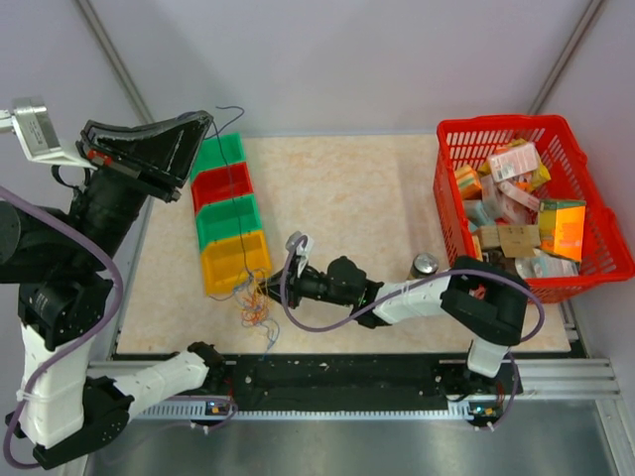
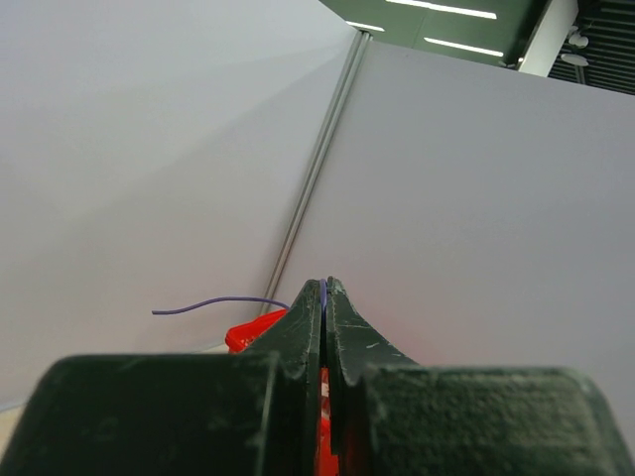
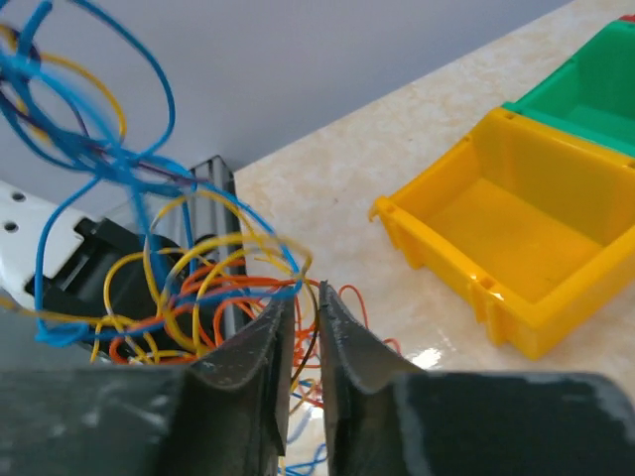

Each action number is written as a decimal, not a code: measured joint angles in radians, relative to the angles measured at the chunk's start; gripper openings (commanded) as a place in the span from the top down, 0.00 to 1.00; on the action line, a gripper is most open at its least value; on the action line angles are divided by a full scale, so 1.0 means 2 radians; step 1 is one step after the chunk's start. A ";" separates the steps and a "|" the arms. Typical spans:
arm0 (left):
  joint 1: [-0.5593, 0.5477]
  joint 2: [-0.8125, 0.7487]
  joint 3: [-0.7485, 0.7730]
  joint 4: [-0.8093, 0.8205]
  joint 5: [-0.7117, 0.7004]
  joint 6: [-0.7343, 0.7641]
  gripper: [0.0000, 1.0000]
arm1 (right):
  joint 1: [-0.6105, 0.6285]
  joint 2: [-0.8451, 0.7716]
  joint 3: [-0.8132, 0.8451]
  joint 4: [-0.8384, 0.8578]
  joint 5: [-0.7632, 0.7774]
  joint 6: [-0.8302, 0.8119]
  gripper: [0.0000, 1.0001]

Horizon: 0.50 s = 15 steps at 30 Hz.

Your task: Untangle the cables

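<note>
The cables [image 1: 254, 302] hang as a loose tangle of thin blue, orange and yellow wires above the table's near edge, in front of the yellow bin [image 1: 236, 260]. One purple cable [image 1: 240, 178] rises from it to my left gripper [image 1: 210, 117]. That gripper is held high over the bins and is shut on the cable. In the left wrist view the purple strand [image 2: 213, 303] comes out of the pinched tips [image 2: 325, 285]. My right gripper [image 1: 270, 290] is at the tangle. In the right wrist view it [image 3: 306, 293] shows a narrow gap, with loops of cable [image 3: 198, 288] around and between the jaws.
A row of bins stands at the left: green [image 1: 220, 157], red [image 1: 223, 185], green [image 1: 228, 220] and yellow [image 3: 516, 238]. At the right, a red basket [image 1: 451, 188] holds several packages. A small can [image 1: 425, 265] stands beside the right arm.
</note>
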State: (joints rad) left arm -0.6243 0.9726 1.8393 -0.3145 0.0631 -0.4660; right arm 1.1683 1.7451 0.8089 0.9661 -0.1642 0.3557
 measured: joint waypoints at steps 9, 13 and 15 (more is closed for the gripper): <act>0.000 -0.003 -0.001 -0.008 -0.010 0.013 1.00 | 0.000 -0.012 -0.015 -0.041 0.134 0.017 1.00; 0.000 -0.027 -0.014 -0.033 -0.051 0.043 1.00 | -0.021 -0.058 -0.032 -0.110 0.259 0.012 1.00; 0.000 -0.043 -0.018 -0.052 -0.081 0.067 1.00 | -0.058 -0.086 -0.032 -0.150 0.313 0.014 1.00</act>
State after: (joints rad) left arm -0.6243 0.8856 1.8034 -0.4187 -0.0986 -0.3321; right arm 1.0527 1.5730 0.7452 0.6655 0.4622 0.3828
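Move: The tangle of cables hangs right at the right fingertips, its middle about 3 cm back towards the base, 1 cm left and roughly level with them. The yellow bin stands about 10 cm ahead of the right hand, 9 cm left and some 8 cm lower; the green bin is just beyond, about 22 cm ahead and 11 cm left. From the left hand, which holds the dark cable, the tangle lies almost straight below, some 48 cm down and 3 cm back. A yellow-orange strand of the tangle is pinched as the right fingers finish shutting on it, then drawn about 17 cm forward and to the right, slightly down, away from the yellow bin and gathering speed, while the wrist swings some 40 degrees clockwise. Late on, the left hand, still gripping the dark cable high up, goes about 4 cm left and a little down, turning slightly counter-clockwise. ##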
